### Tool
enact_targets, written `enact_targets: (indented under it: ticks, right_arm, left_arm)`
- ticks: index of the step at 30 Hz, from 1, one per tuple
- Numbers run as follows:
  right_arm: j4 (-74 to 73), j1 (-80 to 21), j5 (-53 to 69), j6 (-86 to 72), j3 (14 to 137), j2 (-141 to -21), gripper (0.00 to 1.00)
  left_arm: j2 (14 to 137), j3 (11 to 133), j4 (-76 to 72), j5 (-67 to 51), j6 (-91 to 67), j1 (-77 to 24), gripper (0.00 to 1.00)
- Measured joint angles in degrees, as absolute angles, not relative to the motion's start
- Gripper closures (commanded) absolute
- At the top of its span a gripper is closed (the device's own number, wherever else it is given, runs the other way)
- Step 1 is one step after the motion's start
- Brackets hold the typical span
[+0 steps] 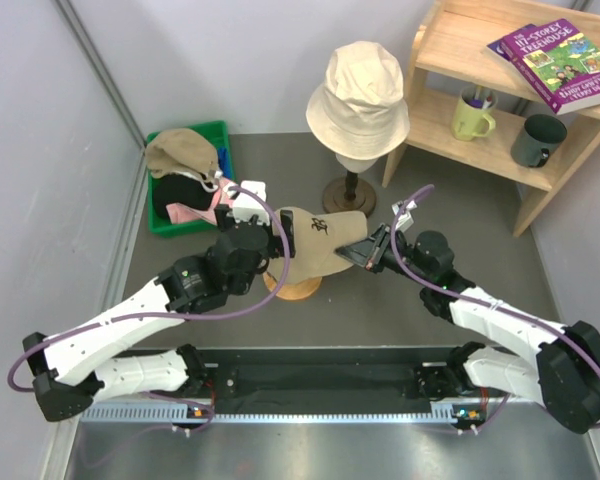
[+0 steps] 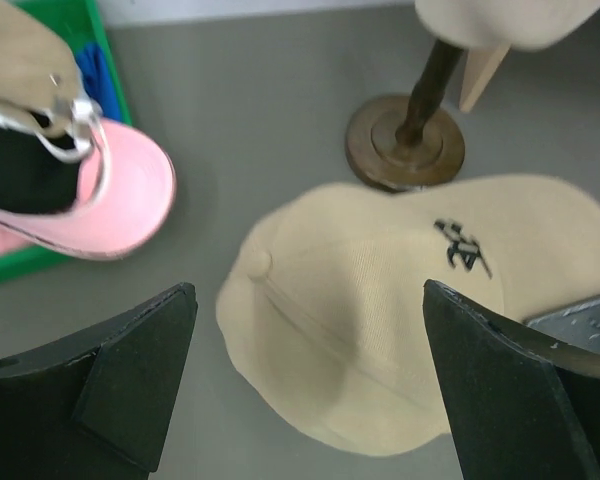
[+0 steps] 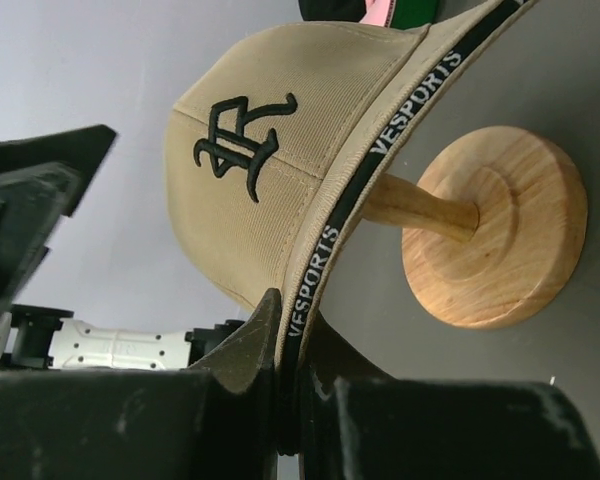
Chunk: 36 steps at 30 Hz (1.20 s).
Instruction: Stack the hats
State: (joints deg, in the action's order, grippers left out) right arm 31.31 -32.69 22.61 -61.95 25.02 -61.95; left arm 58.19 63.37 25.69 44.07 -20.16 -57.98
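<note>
A tan cap (image 1: 320, 243) with a dark logo sits over a light wooden stand (image 1: 293, 287) mid-table. My right gripper (image 1: 366, 256) is shut on the cap's lower rim (image 3: 285, 335), one finger outside and one on the black sweatband. My left gripper (image 1: 280, 238) hovers open above the cap's back (image 2: 380, 310), fingers (image 2: 130, 385) wide apart and touching nothing. A cream bucket hat (image 1: 358, 92) rests on a head form behind. In the green bin (image 1: 216, 132) lie another tan hat (image 1: 180, 152), a pink cap (image 2: 100, 205) and a dark one.
A dark round-based stand (image 1: 348, 195) carries the head form just behind the cap. A wooden shelf (image 1: 450, 60) at the back right holds two mugs and a purple book. A grey wall runs along the left side.
</note>
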Motion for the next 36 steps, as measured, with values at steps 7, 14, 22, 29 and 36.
enact_targets:
  ticks: [7, 14, 22, 29, 36]
  right_arm:
    - [30.17, -32.18, 22.74, -58.94, 24.69, -61.73, 0.44]
    - [23.2, -29.74, 22.09, -55.22, 23.97, -57.91, 0.12]
    - [14.24, -25.98, 19.0, -50.35, 23.99, -49.56, 0.07]
    - [4.45, -24.93, 11.4, -46.24, 24.36, -45.36, 0.06]
    - [0.62, -24.84, 5.74, -43.09, 27.92, -43.38, 0.07]
  left_arm:
    - [57.78, 58.63, 25.69, 43.24, -27.35, -57.34, 0.01]
    - [57.36, 53.58, 23.86, 42.39, -31.59, -56.51, 0.01]
    - [56.53, 53.01, 23.11, 41.5, -32.82, -56.29, 0.01]
    - [55.75, 55.94, 23.81, 40.93, -31.05, -56.29, 0.01]
    - [53.74, 62.0, 23.75, 42.61, -26.61, -56.05, 0.01]
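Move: The right hand keeps the tan cap pinched by its brim; the wooden stand that it is being set on lies about 11 cm to this hand's left and 4 cm ahead, its middle some 8 cm lower. The open left hand hovers over the cap's far side, the crown about 7 cm to its right, 3 cm ahead and 10 cm below. The bucket hat on the white head stands roughly 20 cm beyond the crown and 12 cm to the crown's right. The right hand opens wide and lets go of the cap's brim, then backs off about 10 cm to the right, edging a little forward and turning some 20 degrees clockwise as its raised-side tilt changes too, away from the wooden stand. Meanwhile the open left hand sinks about 6 cm towards the crown, pauses low and rises again some 8 cm to just above where it began, with no grip taken. ##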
